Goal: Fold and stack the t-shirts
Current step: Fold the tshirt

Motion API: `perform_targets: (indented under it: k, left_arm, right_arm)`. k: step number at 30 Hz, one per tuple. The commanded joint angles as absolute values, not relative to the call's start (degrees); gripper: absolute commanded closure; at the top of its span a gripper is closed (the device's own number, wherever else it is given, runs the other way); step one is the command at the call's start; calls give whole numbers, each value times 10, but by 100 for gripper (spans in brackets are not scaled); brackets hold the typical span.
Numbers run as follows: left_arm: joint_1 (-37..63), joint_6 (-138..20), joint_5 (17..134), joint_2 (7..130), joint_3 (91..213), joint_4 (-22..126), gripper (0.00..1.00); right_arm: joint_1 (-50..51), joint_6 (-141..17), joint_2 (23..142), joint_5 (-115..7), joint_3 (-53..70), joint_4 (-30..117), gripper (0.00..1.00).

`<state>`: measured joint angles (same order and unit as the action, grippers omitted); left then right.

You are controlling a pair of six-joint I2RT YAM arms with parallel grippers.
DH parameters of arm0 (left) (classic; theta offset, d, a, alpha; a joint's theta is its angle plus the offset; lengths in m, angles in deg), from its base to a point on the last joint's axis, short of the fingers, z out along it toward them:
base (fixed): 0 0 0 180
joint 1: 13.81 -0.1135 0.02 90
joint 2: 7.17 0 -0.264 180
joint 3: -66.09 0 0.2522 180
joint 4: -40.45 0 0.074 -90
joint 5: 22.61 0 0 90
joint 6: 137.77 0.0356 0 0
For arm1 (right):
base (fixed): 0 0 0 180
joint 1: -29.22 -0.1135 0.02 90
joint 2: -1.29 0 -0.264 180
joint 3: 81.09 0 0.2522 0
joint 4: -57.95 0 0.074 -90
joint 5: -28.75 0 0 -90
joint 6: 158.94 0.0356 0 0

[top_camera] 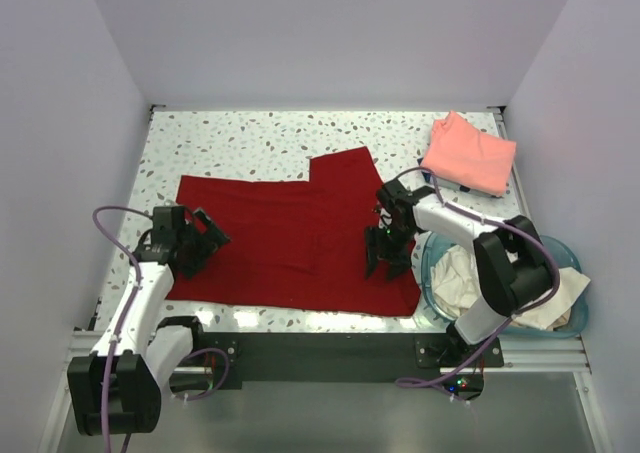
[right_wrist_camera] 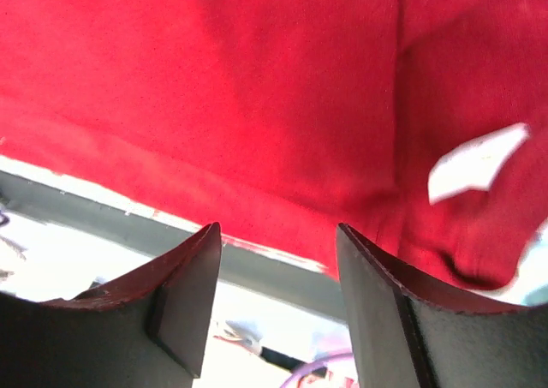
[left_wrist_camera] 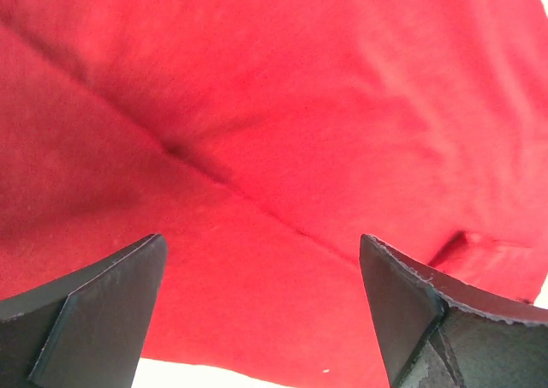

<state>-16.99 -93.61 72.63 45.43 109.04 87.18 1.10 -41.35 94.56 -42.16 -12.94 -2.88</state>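
Observation:
A large dark red t-shirt (top_camera: 290, 238) lies spread flat on the speckled table, one part jutting toward the back. My left gripper (top_camera: 205, 241) hovers open over its left edge, and in the left wrist view red cloth (left_wrist_camera: 282, 122) fills the frame beyond the wide-apart gripper (left_wrist_camera: 261, 259). My right gripper (top_camera: 385, 263) stands over the shirt's front right part, open, nothing between its fingers (right_wrist_camera: 278, 251). A white label (right_wrist_camera: 475, 161) shows on the red cloth there. A folded salmon-pink t-shirt (top_camera: 468, 153) lies at the back right. Cream-white t-shirts (top_camera: 458, 278) lie crumpled in the basket.
A translucent teal basket (top_camera: 572, 256) sits at the front right beside the right arm. Walls close the table in on three sides. A black rail (top_camera: 320, 353) runs along the near edge between the arm bases.

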Motion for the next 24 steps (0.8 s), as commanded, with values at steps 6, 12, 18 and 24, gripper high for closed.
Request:
perform_targets:
  k: [6, 12, 18, 24]
  left_arm:
    - [-167, -884, 695, 529, 1270, 878, 0]
    - [-171, -855, 691, 661, 1388, 871, 0]
    - [-181, -850, 718, 781, 1453, 826, 0]
    - [-185, -844, 772, 880, 1500, 772, 1]
  right_arm:
    - [35, -464, 942, -454, 114, -140, 37]
    - [84, -470, 1060, -455, 268, -126, 37]
    - [108, -448, 1159, -503, 362, -31, 37]
    - [116, -442, 1263, -537, 464, 47, 36]
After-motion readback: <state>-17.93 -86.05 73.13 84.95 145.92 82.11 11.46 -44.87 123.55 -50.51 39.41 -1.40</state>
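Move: The red t-shirt lies flat beneath both hands, some 3 cm below them. For my left hand, the nearest stretch of its far edge is about 16 cm ahead and 1 cm left, with the far-left corner 17 cm ahead and 6 cm left. My right hand has the end of the sleeve jutting outward about 28 cm ahead and 4 cm left; the folded pink shirt is 25 cm ahead and 22 cm right of this hand. I carry both open hands outward over the spread red shirt in low arcs, up first and then sinking. My left goes about 17 cm forward towards the far edge; my right goes some 28 cm, rising about 12 cm before dropping by half of that, towards the jutting sleeve end, its fingertips swinging outward by roughly 25 degrees. ##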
